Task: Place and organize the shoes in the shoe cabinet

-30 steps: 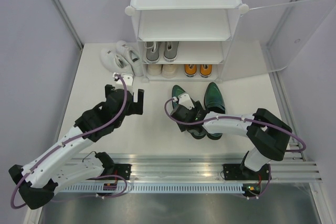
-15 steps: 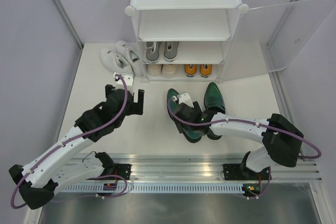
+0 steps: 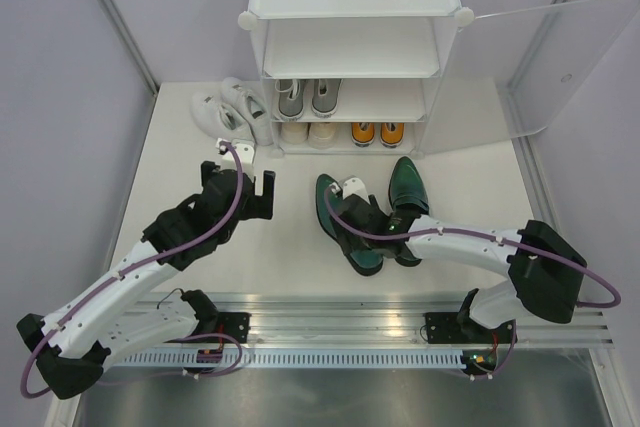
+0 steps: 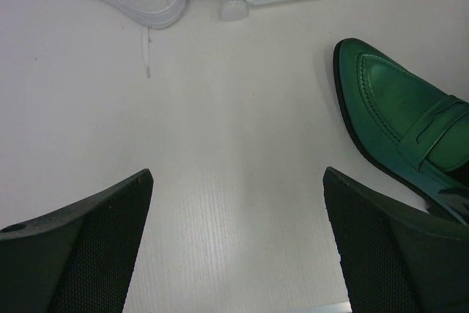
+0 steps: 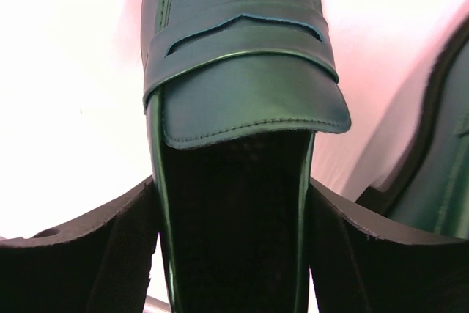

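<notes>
Two glossy dark green shoes lie on the table in front of the shoe cabinet point(image 3: 355, 7). My right gripper point(image 3: 362, 232) straddles the heel opening of the left green shoe point(image 3: 329, 197); in the right wrist view its pads point(image 5: 110, 247) press both sides of that shoe point(image 5: 234, 49). The other green shoe point(image 3: 405, 185) lies just to the right. My left gripper point(image 3: 238, 172) hovers open over bare table, left of the green shoe point(image 4: 399, 115), nothing between its fingers point(image 4: 88, 247). White sneakers point(image 3: 230, 107) sit left of the cabinet.
Grey lace-ups point(image 3: 308, 97) stand on the middle shelf; a cream pair point(image 3: 308, 133) and orange shoes point(image 3: 378, 133) on the bottom one. The frosted door point(image 3: 560, 57) hangs open to the right. Purple walls close in both sides.
The right arm's elbow swung out to the right and the gripper's jaws narrowed onto the left green shoe, whose toe swung left, away from its mate. The left arm stayed still.
</notes>
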`<move>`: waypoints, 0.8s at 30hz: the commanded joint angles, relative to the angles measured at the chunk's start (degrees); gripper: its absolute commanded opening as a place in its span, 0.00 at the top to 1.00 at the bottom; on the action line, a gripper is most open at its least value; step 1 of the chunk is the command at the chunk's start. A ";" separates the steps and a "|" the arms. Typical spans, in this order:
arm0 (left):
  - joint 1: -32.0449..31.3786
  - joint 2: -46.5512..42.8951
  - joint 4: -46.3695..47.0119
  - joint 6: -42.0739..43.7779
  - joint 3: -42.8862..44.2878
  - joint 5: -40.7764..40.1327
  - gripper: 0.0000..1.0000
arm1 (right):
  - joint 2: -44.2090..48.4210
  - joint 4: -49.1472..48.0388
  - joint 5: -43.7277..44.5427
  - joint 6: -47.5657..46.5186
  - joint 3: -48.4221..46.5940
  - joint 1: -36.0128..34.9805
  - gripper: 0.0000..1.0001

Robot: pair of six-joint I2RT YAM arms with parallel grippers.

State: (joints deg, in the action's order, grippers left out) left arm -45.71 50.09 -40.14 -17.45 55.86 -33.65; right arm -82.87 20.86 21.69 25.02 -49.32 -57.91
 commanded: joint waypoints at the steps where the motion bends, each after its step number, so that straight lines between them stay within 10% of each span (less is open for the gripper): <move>1: 0.36 0.10 1.99 1.98 0.04 1.30 0.01 | 2.45 -4.43 -3.75 -1.20 0.98 -0.27 0.79; 3: 0.27 0.45 1.99 1.98 0.13 1.57 0.01 | 3.50 -4.60 -4.11 -1.11 1.59 -0.19 0.42; 8: 0.27 1.15 1.99 2.16 0.22 2.18 0.01 | 4.82 -3.11 -0.08 0.03 1.25 -0.19 0.04; 24: 0.27 2.56 1.99 2.42 0.31 2.89 0.01 | 0.70 -4.60 -6.48 6.36 5.28 -0.27 0.02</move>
State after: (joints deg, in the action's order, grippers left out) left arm -45.69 52.29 -40.14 -17.32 55.86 -31.53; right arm -80.14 18.79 18.76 28.49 -46.06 -57.91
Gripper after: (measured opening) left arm 0.994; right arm 0.982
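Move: Between the right hand's pads is the left green shoe, gripped by the sides of its opening; the shoe's middle lies about 3 cm ahead, 2 cm left and 2 cm below. The other green shoe is some 11 cm to the right of this hand and 3 cm ahead; the cabinet's front edge is about 18 cm ahead, 2 cm left. From the left hand, the gripped shoe lies roughly 20 cm right, level fore and aft, and 19 cm down. Easing down and back about 1 cm with the green shoe, the right hand opens its fingers fully and lets go of the shoe's sides. It then rises some 1.5 cm and sinks again by about 1 cm, ending about 1 cm back with a roll of 5 degrees, pads still close beside the opening. Meanwhile the empty left hand, wide open, drifts down and right by 1.5 cm. ##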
